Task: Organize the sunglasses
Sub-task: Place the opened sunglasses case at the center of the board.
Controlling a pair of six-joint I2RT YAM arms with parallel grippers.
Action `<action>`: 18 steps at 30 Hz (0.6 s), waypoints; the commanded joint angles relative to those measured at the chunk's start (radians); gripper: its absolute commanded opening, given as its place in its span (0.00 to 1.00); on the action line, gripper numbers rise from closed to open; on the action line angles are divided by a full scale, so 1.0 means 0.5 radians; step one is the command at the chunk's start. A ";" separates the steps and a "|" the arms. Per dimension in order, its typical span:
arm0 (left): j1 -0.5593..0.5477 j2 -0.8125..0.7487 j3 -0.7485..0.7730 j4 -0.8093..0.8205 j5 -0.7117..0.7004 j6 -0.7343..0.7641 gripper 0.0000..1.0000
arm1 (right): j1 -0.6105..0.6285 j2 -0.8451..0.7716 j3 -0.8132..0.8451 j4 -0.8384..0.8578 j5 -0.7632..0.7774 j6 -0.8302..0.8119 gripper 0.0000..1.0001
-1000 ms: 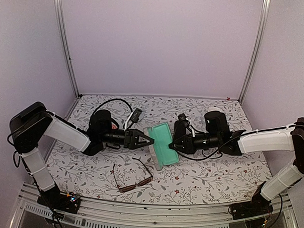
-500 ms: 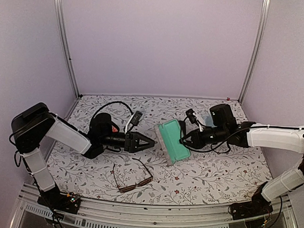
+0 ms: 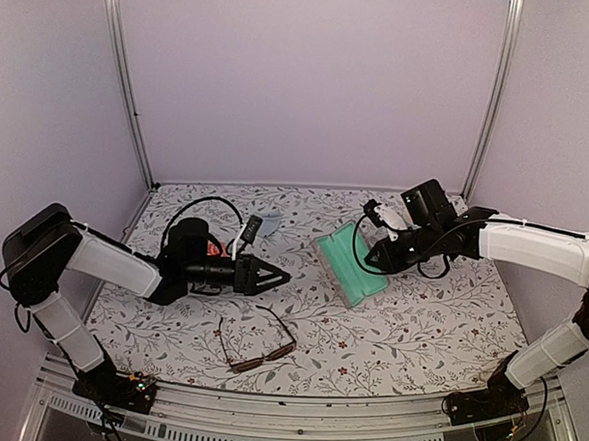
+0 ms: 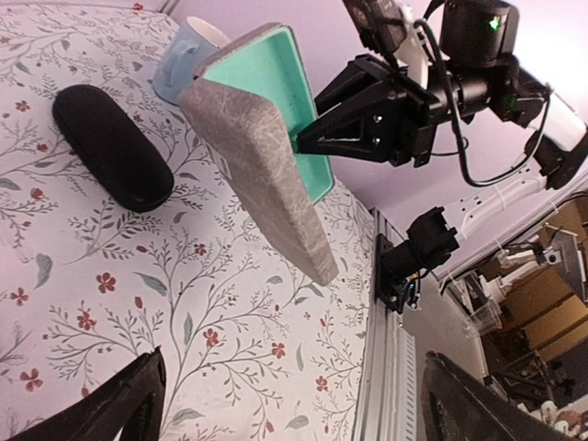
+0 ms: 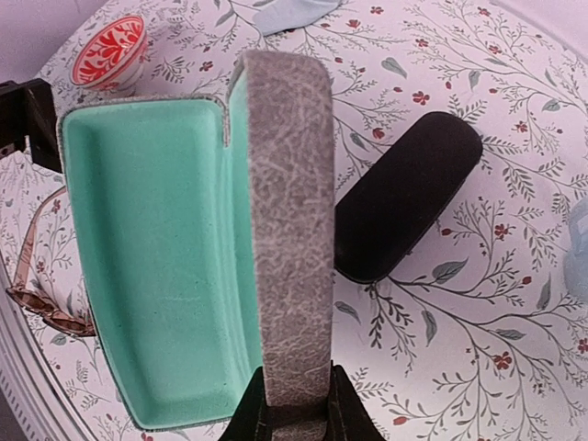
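Note:
The brown-framed sunglasses [image 3: 256, 343] lie unfolded on the table near the front, and one edge shows in the right wrist view [image 5: 37, 289]. The pink-red pair is not in view. My right gripper [image 3: 374, 257] is shut on the wall of the open grey case [image 3: 351, 264] with a teal lining [image 5: 156, 257]. It holds the case tilted above the table at centre right, and its fingers [image 5: 289, 409] pinch the grey edge. My left gripper [image 3: 273, 275] is open and empty [image 4: 292, 367], well above the table, left of the case and behind the brown sunglasses.
A black oval case [image 5: 404, 197] lies shut on the table under the held case and shows in the left wrist view [image 4: 110, 147]. A light blue cup [image 4: 184, 60] stands beyond it. A red-and-white patterned bowl [image 5: 110, 50] and a light blue cloth [image 3: 270, 223] sit at back left.
My right gripper has carried the open grey case to the right and toward the back. My left gripper has drawn back a little to the left, away from the case.

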 commanded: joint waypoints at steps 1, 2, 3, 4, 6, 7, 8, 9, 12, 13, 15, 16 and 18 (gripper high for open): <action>0.029 -0.175 0.047 -0.425 -0.269 0.247 0.98 | 0.033 0.141 0.221 -0.285 0.270 -0.208 0.02; 0.032 -0.200 0.055 -0.475 -0.313 0.262 0.98 | 0.052 0.183 0.264 -0.336 0.320 -0.228 0.02; 0.035 -0.218 0.061 -0.519 -0.358 0.272 0.98 | 0.068 0.227 0.302 -0.374 0.358 -0.255 0.02; 0.040 -0.234 0.069 -0.562 -0.408 0.277 0.99 | 0.091 0.271 0.339 -0.410 0.398 -0.274 0.02; 0.054 -0.259 0.073 -0.621 -0.453 0.278 0.99 | 0.144 0.348 0.378 -0.467 0.441 -0.348 0.03; 0.063 -0.269 0.076 -0.644 -0.487 0.276 0.99 | 0.179 0.380 0.413 -0.484 0.465 -0.378 0.02; 0.068 -0.278 0.078 -0.667 -0.509 0.273 0.99 | 0.203 0.419 0.467 -0.507 0.488 -0.421 0.02; 0.073 -0.291 0.076 -0.681 -0.528 0.270 0.99 | 0.223 0.460 0.501 -0.532 0.501 -0.445 0.02; 0.085 -0.316 0.070 -0.702 -0.563 0.255 0.99 | 0.260 0.583 0.594 -0.607 0.549 -0.523 0.02; 0.087 -0.320 0.067 -0.701 -0.567 0.251 0.99 | 0.275 0.623 0.625 -0.631 0.583 -0.543 0.02; 0.091 -0.325 0.063 -0.704 -0.572 0.245 0.99 | 0.309 0.703 0.679 -0.677 0.661 -0.567 0.02; 0.093 -0.326 0.065 -0.704 -0.575 0.242 0.99 | 0.322 0.744 0.703 -0.697 0.694 -0.575 0.02; 0.095 -0.323 0.063 -0.710 -0.582 0.241 0.99 | 0.351 0.818 0.741 -0.734 0.777 -0.596 0.02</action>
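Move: I hold the opened grey case by its edge in my right hand. The open middle of the board lies roughly 10 cm to the left and 13 cm below that hand, neither ahead nor back. The closed black case is about 15 cm ahead and 5 cm left, the mug some 19 cm ahead and 9 cm right, both near board level. From my left hand, the middle is about 4 cm ahead, 10 cm right and 13 cm down. I lower the opened case with my right hand towards the middle of the board, about 6 cm down with a small shift left. As it sinks I roll that hand some 30 degrees, left side down, and turn it slightly counter-clockwise, keeping the edge pinched. My empty left hand, fingers still wide, backs off about 5 cm forward and left. ##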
